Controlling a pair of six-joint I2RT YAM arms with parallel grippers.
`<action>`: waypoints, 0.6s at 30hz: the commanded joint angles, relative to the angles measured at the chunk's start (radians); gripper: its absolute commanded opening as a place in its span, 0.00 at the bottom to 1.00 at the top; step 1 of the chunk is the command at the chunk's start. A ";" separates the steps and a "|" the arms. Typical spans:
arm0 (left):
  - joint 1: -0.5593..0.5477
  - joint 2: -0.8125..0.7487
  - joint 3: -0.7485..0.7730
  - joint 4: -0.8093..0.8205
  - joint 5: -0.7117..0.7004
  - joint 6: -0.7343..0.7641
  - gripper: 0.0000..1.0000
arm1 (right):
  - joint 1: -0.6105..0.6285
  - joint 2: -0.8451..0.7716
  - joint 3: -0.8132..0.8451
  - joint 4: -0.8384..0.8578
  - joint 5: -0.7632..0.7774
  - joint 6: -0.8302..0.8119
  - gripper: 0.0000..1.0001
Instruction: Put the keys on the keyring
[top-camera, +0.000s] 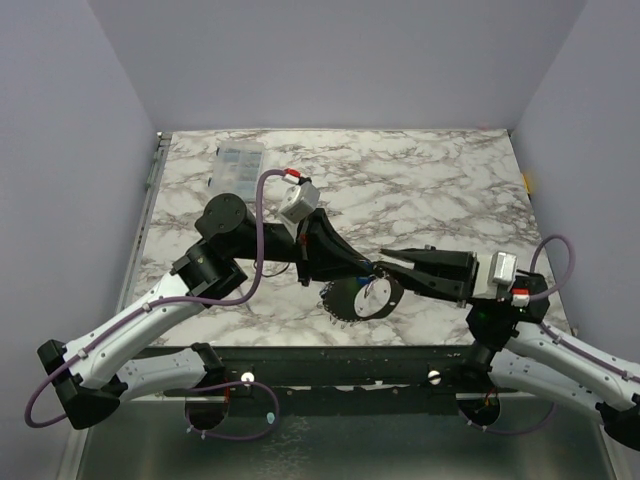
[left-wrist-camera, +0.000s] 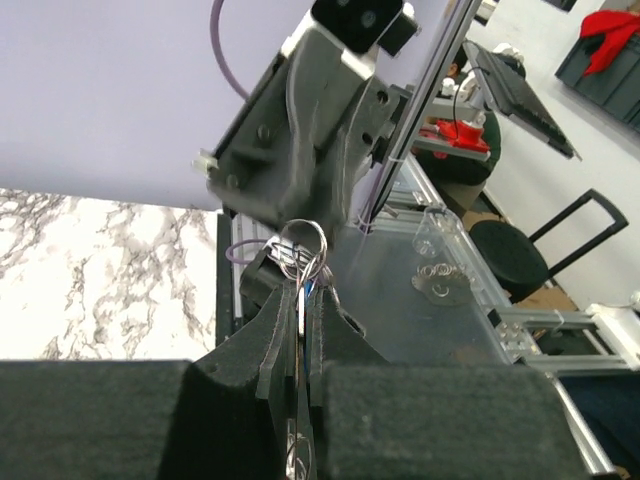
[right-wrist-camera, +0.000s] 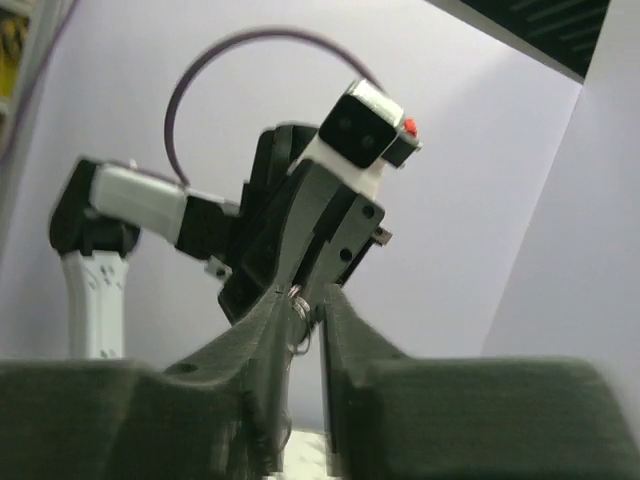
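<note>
Over the front middle of the marble table (top-camera: 430, 190) my two grippers meet tip to tip. The left gripper (top-camera: 360, 268) (left-wrist-camera: 300, 292) is shut on a thin metal key, seen edge-on. A dark round plate with small rings along its edge lies on the table below the grippers. Small keys (top-camera: 372, 284) with a blue head (left-wrist-camera: 313, 287) and thin wire loops (left-wrist-camera: 303, 245) bunch at the left fingertips. The right gripper (top-camera: 386, 260) (right-wrist-camera: 305, 300) faces them with a narrow gap between its jaws. A wire loop (right-wrist-camera: 299, 312) lies against its left finger and is not clamped.
A clear plastic compartment box (top-camera: 238, 165) lies at the back left of the table. A dark metal rail (top-camera: 340, 365) runs along the near edge by the arm bases. Lilac walls enclose the table on three sides.
</note>
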 joint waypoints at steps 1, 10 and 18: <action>0.002 0.000 -0.024 -0.005 -0.034 0.007 0.00 | 0.003 -0.103 0.074 -0.013 0.187 -0.035 0.38; 0.015 0.010 -0.043 0.004 -0.080 0.015 0.00 | 0.003 -0.247 0.271 -0.650 0.216 -0.225 0.60; 0.030 0.056 -0.009 -0.125 -0.103 0.061 0.00 | 0.003 -0.036 0.694 -1.488 0.199 -0.578 0.60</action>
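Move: Just past the left fingertips, about 2 cm to that hand's right, stands the keyring's wire, with the keys pinched between those fingers. For the right hand the keyring is right at its closed tips, only about 1 cm to its left and level. The dark coil loop hangs below, roughly 7 cm beneath both hands and 1 cm back, about 2 cm left of the right hand and 1 cm left of the left one. Opening wide, the right fingers let go of the keyring and pull away from the left hand, up about 10 cm and some 8 cm to the right, swinging clockwise by roughly 20 degrees. Meanwhile the left hand keeps its pinch on the keys and carries the bunch about 4 cm down and 3 cm forward. ##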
